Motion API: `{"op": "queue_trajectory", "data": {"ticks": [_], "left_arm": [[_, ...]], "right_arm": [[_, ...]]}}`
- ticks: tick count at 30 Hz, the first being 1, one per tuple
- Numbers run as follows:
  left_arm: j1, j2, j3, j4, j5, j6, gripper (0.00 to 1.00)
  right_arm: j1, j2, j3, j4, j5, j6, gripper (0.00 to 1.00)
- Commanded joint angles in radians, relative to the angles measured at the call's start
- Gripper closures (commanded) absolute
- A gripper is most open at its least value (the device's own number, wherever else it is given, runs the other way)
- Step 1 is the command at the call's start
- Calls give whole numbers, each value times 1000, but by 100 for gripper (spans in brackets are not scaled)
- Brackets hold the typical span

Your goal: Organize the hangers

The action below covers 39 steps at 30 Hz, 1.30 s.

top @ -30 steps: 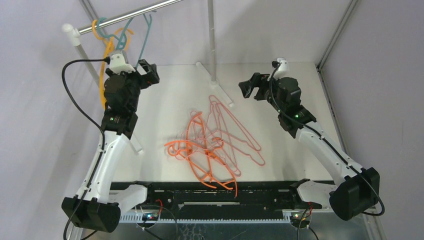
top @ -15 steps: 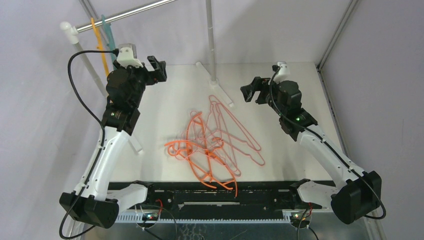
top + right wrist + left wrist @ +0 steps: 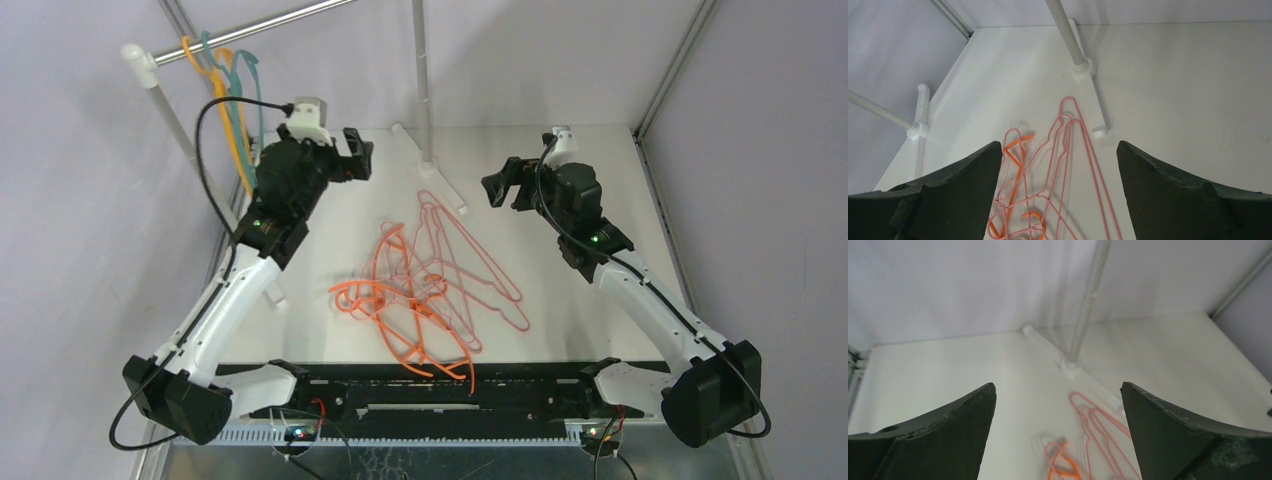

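A tangle of hangers lies on the white table: bright orange ones (image 3: 400, 335) at the near side, pale pink ones (image 3: 470, 260) reaching toward the back. A yellow-orange hanger (image 3: 238, 140) and a teal hanger (image 3: 245, 75) hang on the rail at the far left. My left gripper (image 3: 362, 158) is open and empty in the air, right of the hung hangers and behind the pile. Its wrist view looks out between its fingers (image 3: 1057, 386) over the pink hangers (image 3: 1098, 420). My right gripper (image 3: 497, 180) is open and empty, hovering behind the pile's right side (image 3: 1058, 145), with pink hangers (image 3: 1068, 130) and an orange one (image 3: 1015, 145) below.
The silver rail (image 3: 270, 25) runs across the back left on white posts (image 3: 170, 110). A second post (image 3: 423, 80) stands at the back centre on a white foot bar (image 3: 435, 175) beside the pile's far tip. Grey walls and frame struts (image 3: 670, 70) close in the table.
My left arm has swung right and away from the rail, out over the table. The hung hangers have shifted on the rail. My right gripper has barely moved.
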Motion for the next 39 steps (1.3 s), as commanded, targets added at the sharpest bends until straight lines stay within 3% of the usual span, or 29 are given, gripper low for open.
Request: {"op": "queue_trajectory", "data": {"ticks": [1, 10, 16, 19, 23, 27, 39], "left_arm": [[-64, 27, -58, 9, -36, -2, 0], [-186, 30, -279, 90, -164, -100, 1], [-218, -47, -498, 147, -296, -203, 1], [-218, -120, -584, 140, -402, -226, 0], [-216, -214, -635, 59, -556, -304, 1], [-216, -276, -678, 13, -638, -346, 0], [-212, -321, -790, 15, -677, -377, 0]], "right_arm": [[-1, 14, 4, -5, -5, -31, 7], [83, 114, -5, -74, 23, -93, 13], [178, 216, -6, -126, 12, -121, 33], [281, 257, -6, -147, 31, -132, 37], [406, 316, -6, -149, 68, -114, 37], [448, 366, -16, -147, 23, -86, 44], [534, 475, -46, -139, 46, -61, 50]]}}
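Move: The right hand is heading for the pink hanger in the middle of the pile, about 16 cm back, 15 cm to its left and 28 cm below. A second pink hanger lies roughly 11 cm back and 4 cm left of the right hand, and the orange hanger some 19 cm back and 18 cm left, both at that same depth. From the left hand, the target pink hanger is about 17 cm back, 12 cm right and 38 cm down. No hanger in the pile is clearly touched yet: the right hand sinks about 23 cm while drawing back and left over the pile, tipping down and turning counter-clockwise, its fingers closing from wide to half open above the pink wires. The open left hand drops some 25 cm and draws back, drifting right, then left, tipping down and turning counter-clockwise. ##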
